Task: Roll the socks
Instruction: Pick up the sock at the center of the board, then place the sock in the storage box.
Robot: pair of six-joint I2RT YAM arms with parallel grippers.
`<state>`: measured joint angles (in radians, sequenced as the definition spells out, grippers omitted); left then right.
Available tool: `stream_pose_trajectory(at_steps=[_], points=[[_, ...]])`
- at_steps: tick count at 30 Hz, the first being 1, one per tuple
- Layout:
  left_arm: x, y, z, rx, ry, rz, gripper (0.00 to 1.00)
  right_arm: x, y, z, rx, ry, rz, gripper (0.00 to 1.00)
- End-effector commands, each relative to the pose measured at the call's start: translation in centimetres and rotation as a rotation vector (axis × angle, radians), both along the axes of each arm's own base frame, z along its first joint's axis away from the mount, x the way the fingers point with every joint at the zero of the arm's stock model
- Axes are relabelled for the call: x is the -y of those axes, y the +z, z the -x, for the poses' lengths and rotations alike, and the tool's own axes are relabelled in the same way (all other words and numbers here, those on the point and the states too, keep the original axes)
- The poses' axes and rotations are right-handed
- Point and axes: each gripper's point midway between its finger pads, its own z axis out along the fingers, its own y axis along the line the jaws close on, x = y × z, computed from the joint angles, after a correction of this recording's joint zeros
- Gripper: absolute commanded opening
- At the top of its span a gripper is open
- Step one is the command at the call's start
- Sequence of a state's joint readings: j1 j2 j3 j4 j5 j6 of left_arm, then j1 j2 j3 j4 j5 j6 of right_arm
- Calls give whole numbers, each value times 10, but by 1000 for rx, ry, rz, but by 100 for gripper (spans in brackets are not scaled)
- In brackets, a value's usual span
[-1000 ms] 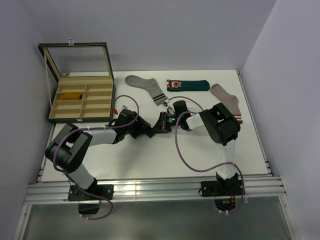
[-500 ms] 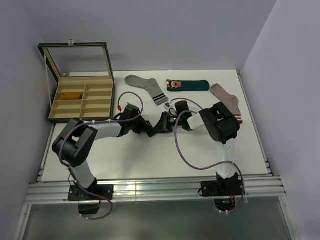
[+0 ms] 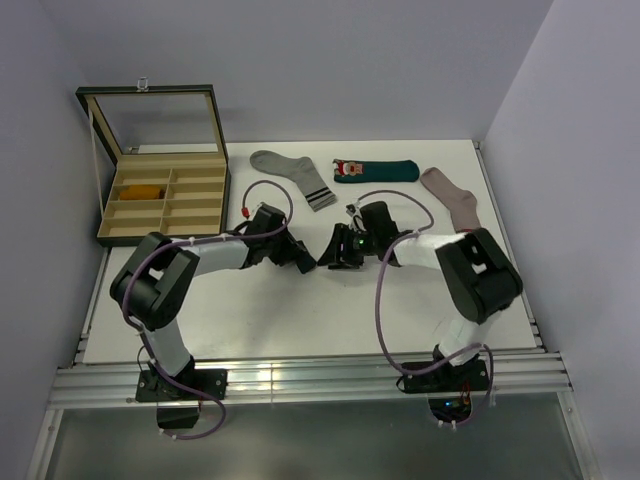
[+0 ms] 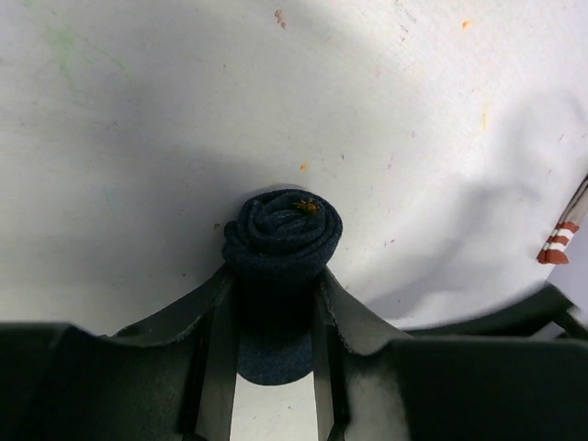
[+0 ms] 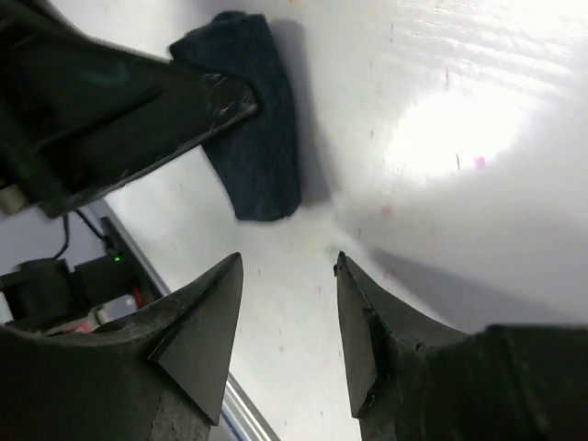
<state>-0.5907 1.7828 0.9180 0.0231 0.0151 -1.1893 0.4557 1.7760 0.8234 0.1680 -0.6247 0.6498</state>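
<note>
The navy sock (image 4: 282, 231) is wound into a tight roll lying on the white table. My left gripper (image 4: 276, 276) is shut on it, one finger on each side of the roll. In the right wrist view the same roll (image 5: 255, 152) lies ahead of my right gripper (image 5: 288, 265), which is open with only bare table between its fingers. In the top view both grippers meet at mid-table, left gripper (image 3: 303, 262) and right gripper (image 3: 333, 257), and hide the roll. The dark teal sock (image 3: 376, 170) lies flat at the back. A mustard-orange sock (image 3: 141, 191) sits in the box.
An open compartment box (image 3: 165, 215) with a raised glass lid stands at the back left. A grey striped sock (image 3: 292, 173) lies beside the teal one. A pinkish-beige sock (image 3: 454, 203) lies at the back right. Its red-striped cuff (image 4: 559, 244) shows in the left wrist view.
My left gripper has closed on the navy roll. My right gripper has opened, let go of the roll and drawn back a little to the right.
</note>
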Motion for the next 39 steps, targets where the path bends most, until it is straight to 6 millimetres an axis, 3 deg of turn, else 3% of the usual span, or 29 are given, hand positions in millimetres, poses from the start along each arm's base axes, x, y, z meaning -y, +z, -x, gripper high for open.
stream_pose_trajectory(at_steps=[1,2,4,5,8,13,19,20,21,23,28,35,39], points=[[-37,-32,33,-133,-18,-196,0,27,16,-1,115,-60,140,54],[-33,-21,26,-111,-18,-180,0,31,34,-3,171,-80,140,54],[-35,-2,16,-77,-7,-171,0,43,45,0,211,-103,177,57],[-33,11,7,-48,1,-161,0,51,66,-5,288,-146,189,58],[-41,46,-11,13,34,-133,0,74,88,-8,386,-212,267,62],[-80,104,-46,113,139,-110,0,112,161,-8,602,-357,318,72],[-143,136,-75,149,267,-100,0,153,224,-2,751,-555,341,100],[-147,144,-81,157,271,-77,0,156,228,-1,764,-567,334,100],[-169,146,-89,160,322,-82,0,157,230,-1,775,-574,334,100],[-186,154,-101,169,351,-66,0,162,234,1,788,-597,336,100],[-255,171,-133,195,500,-72,0,162,230,-2,789,-599,344,100],[-334,151,-165,180,675,-28,0,164,226,-11,781,-600,395,100],[-358,141,-177,178,713,-3,0,162,226,-17,780,-597,407,100]])
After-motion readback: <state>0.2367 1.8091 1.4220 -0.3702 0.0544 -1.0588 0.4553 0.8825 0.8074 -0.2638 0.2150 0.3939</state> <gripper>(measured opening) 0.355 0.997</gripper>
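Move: The dark-blue sock is already rolled and pinched in the left hand; the middle of the open compartment box lies about 33 cm to that hand's left and 14 cm ahead, roughly level with it. The rolled orange sock in the box is some 38 cm left and 16 cm ahead; the grey sock lies flat about 20 cm straight ahead, 2 cm lower. From the right hand, the dark-blue roll sits about 7 cm to the left, level in depth and 1 cm lower. Keeping its grip on the dark-blue roll, the left hand lifts it off the table and swings some 35 cm left and 16 cm forward to over the box's compartments, climbing about 15 cm before starting to sink, while the wrist turns about 40 degrees counter-clockwise. The right hand backs away empty, rising about 20 cm net with a slight dip at the end and going some 16 cm to the right, its half-open fingers spreading fully and swinging from pointing left to pointing forward. ##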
